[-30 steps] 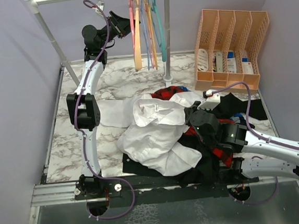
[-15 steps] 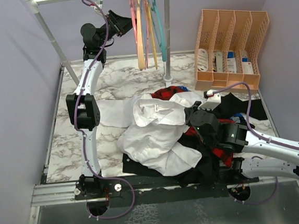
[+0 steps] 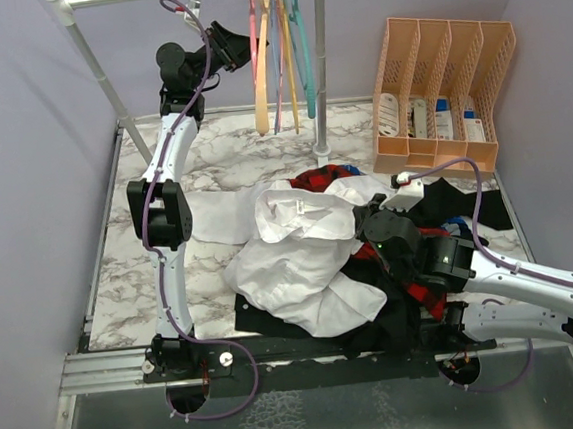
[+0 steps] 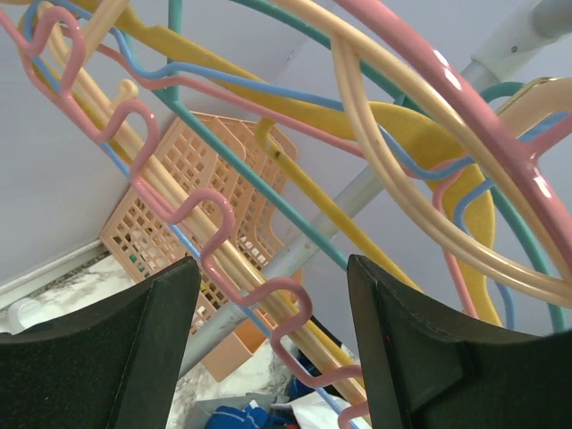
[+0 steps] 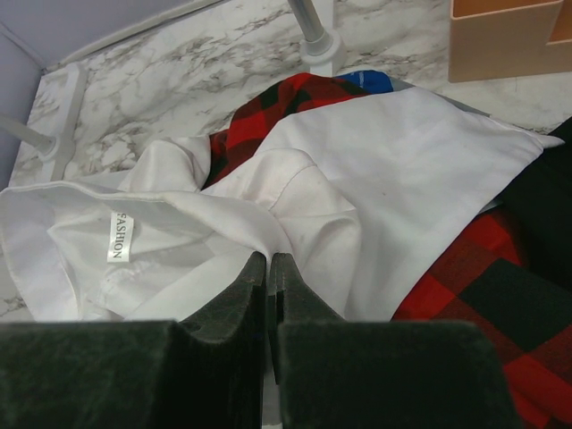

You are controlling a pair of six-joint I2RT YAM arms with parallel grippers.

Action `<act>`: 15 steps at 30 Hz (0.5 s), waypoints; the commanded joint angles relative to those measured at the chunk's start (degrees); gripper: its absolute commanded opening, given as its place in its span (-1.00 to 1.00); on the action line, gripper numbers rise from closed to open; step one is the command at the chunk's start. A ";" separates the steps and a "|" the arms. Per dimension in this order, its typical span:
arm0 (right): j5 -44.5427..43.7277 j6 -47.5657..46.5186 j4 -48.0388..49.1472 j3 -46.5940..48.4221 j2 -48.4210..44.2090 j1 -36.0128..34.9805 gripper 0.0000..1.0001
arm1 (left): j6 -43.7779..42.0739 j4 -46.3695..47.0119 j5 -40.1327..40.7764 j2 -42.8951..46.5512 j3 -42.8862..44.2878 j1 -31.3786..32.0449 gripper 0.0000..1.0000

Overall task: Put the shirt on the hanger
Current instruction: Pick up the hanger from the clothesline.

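The white shirt (image 3: pixel 300 253) lies crumpled at the table's middle, its collar label (image 5: pixel 116 237) facing up. My right gripper (image 3: pixel 370 217) (image 5: pixel 269 257) is shut on a fold of the shirt (image 5: pixel 402 170) near the collar. The pink hanger (image 3: pixel 252 27) hangs on the rack at the back among other hangers. My left gripper (image 3: pixel 242 46) is raised up to it. In the left wrist view the hanger's wavy arm (image 4: pixel 214 214) runs between my left gripper's (image 4: pixel 273 264) jaws, which stand apart on either side without touching it.
A red-and-black plaid shirt (image 3: pixel 324 178) and a black garment (image 3: pixel 466 204) lie under and beside the white one. Teal (image 3: pixel 304 42), blue and peach-orange (image 3: pixel 265 106) hangers crowd the rack, whose post (image 3: pixel 321 61) stands just right of them. A peach file organizer (image 3: pixel 442 80) stands back right.
My left gripper's jaws have narrowed somewhat around the pink hanger's arm, and the hangers have swung a little. The right arm and the shirt have not moved.
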State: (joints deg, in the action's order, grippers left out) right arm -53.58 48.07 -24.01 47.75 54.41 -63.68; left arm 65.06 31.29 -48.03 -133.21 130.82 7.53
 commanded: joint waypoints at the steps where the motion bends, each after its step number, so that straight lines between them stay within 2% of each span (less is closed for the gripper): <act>1: -1.58 1.40 -0.73 0.04 -0.54 0.19 -0.97 | -4.48 -2.75 1.53 -1.08 3.04 0.20 0.35; 6: -1.53 1.62 -0.56 -0.14 -0.28 0.16 -0.98 | -4.84 -3.22 1.72 -1.36 3.82 0.50 0.22; 10: -1.48 2.02 -0.50 -0.46 -0.26 0.14 -0.98 | -5.04 -3.42 1.67 -1.11 3.82 0.73 -0.01; 15: -1.26 2.50 -0.30 -0.98 -0.30 0.20 -0.98 | -6.31 -4.77 2.27 -0.13 4.28 0.73 -0.06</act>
State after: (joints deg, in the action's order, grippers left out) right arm -53.58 49.04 -24.01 47.70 54.41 -63.68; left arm 60.75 27.64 -47.00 -133.73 132.75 7.92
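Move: The pink hanger's wavy lower bar already runs between the left gripper's half-open fingers; the middle of this hanger is roughly 6 cm ahead, 1 cm to the right and 5 cm up. The wooden hanger hangs some 2 cm to the right of it and the teal one about 8 cm to the right of it, both level with it. From the right hand, the pink hanger is about 38 cm ahead, 16 cm left and 22 cm up. Close the left fingers steadily by about a third of their present gap around the pink hanger's lower bar, stopping well short of shut. Hold the gripper almost in place up under the clothesline, easing it forward only about half a centimetre. Keep the right hand still, its closed fingers still pinching the white shirt's edge. ##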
